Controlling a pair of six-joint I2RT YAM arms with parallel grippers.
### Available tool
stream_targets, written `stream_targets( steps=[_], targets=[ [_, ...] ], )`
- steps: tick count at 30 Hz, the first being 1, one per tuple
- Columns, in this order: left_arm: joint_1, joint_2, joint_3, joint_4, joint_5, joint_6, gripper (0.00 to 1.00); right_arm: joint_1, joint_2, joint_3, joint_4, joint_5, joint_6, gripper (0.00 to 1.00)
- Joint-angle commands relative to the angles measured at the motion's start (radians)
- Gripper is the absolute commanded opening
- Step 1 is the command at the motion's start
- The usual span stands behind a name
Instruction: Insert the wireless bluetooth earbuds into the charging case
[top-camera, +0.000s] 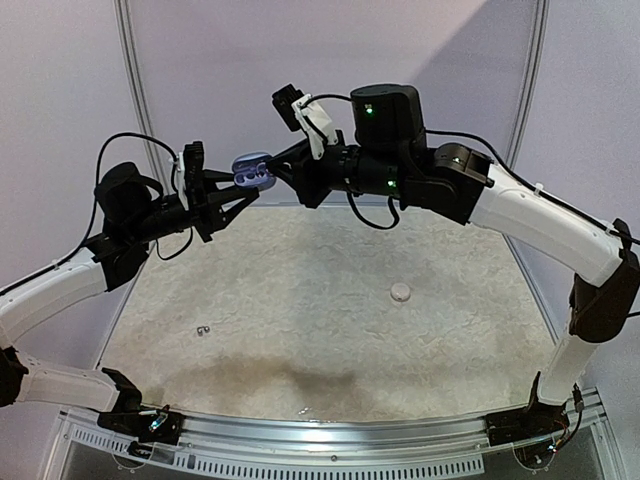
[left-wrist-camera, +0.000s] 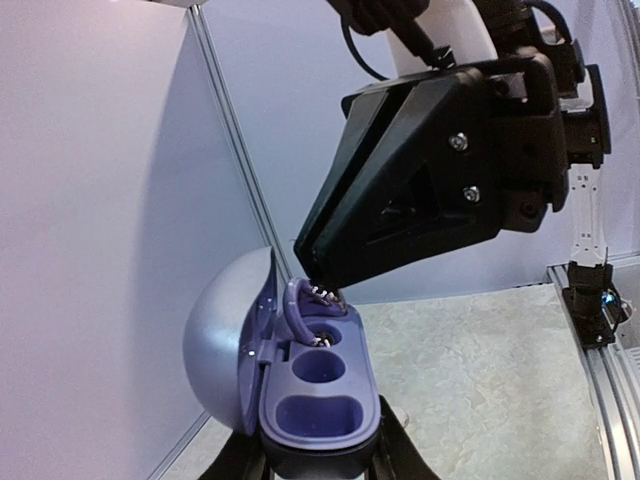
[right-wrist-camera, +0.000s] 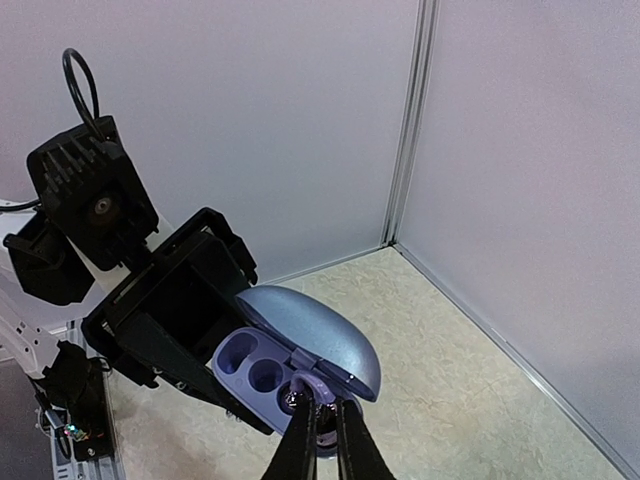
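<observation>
The blue charging case (top-camera: 252, 170) hangs in the air above the far edge of the table, my left gripper (top-camera: 240, 185) shut on its base. Its lid (left-wrist-camera: 215, 340) stands open, and two wells (left-wrist-camera: 318, 368) are empty. A purple-hooked earbud (left-wrist-camera: 298, 310) with shiny bits sits at the far well. My right gripper (right-wrist-camera: 322, 405) is shut on that earbud (right-wrist-camera: 318, 388), its narrow fingers (right-wrist-camera: 300, 440) nearly together right at the well. A whitish round disc lies on the table at the middle right, and a small dark earbud (top-camera: 203, 330) at the left.
The speckled table (top-camera: 320, 340) is bounded by pale walls with a metal corner post (right-wrist-camera: 405, 130). A metal rail (top-camera: 330, 435) carrying both arm bases runs along the near edge. The right arm's black wrist (left-wrist-camera: 450, 170) looms close over the case.
</observation>
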Motion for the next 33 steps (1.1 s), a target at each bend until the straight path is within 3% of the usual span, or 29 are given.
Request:
stream_targets(
  steps=[1,18,28,33],
  targets=[
    [-0.013,-0.001,0.014,0.024,0.008,-0.007,0.00,-0.002,0.037,0.024,-0.052,0.010,-0.001,0.08],
    [-0.012,-0.004,0.005,0.042,-0.041,-0.026,0.00,-0.002,0.047,-0.002,-0.087,0.049,-0.015,0.08],
    [-0.002,-0.019,0.003,-0.128,-0.249,-0.108,0.00,-0.022,-0.086,-0.099,0.070,0.013,0.071,0.21],
    [0.013,-0.038,0.034,-0.338,-0.410,-0.066,0.00,-0.034,-0.043,-0.070,-0.008,0.102,0.196,0.34]
  ],
)
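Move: My nearly shut right fingertips are already on the earbud, which stands proud in the case's far wells: its middle is about 1 cm to their left and 1 cm below. The case's middle lies some 3 cm left, 1 cm back and 1 cm below; its open lid is about 3 cm left, 1 cm ahead and 1 cm above. From my left hand, still gripping the case, the earbud is roughly 5 cm right, 2 cm ahead and 2 cm up. With my right fingertips all but shut, I press down on the earbud by about 1 cm, edging slightly forward, while my left hand holds the case nearly still. Then I open the right fingers, dip a little more and draw off to the right, as my left hand carries the case about 4 cm forward, also down and left, turning counter-clockwise and tipping down. ##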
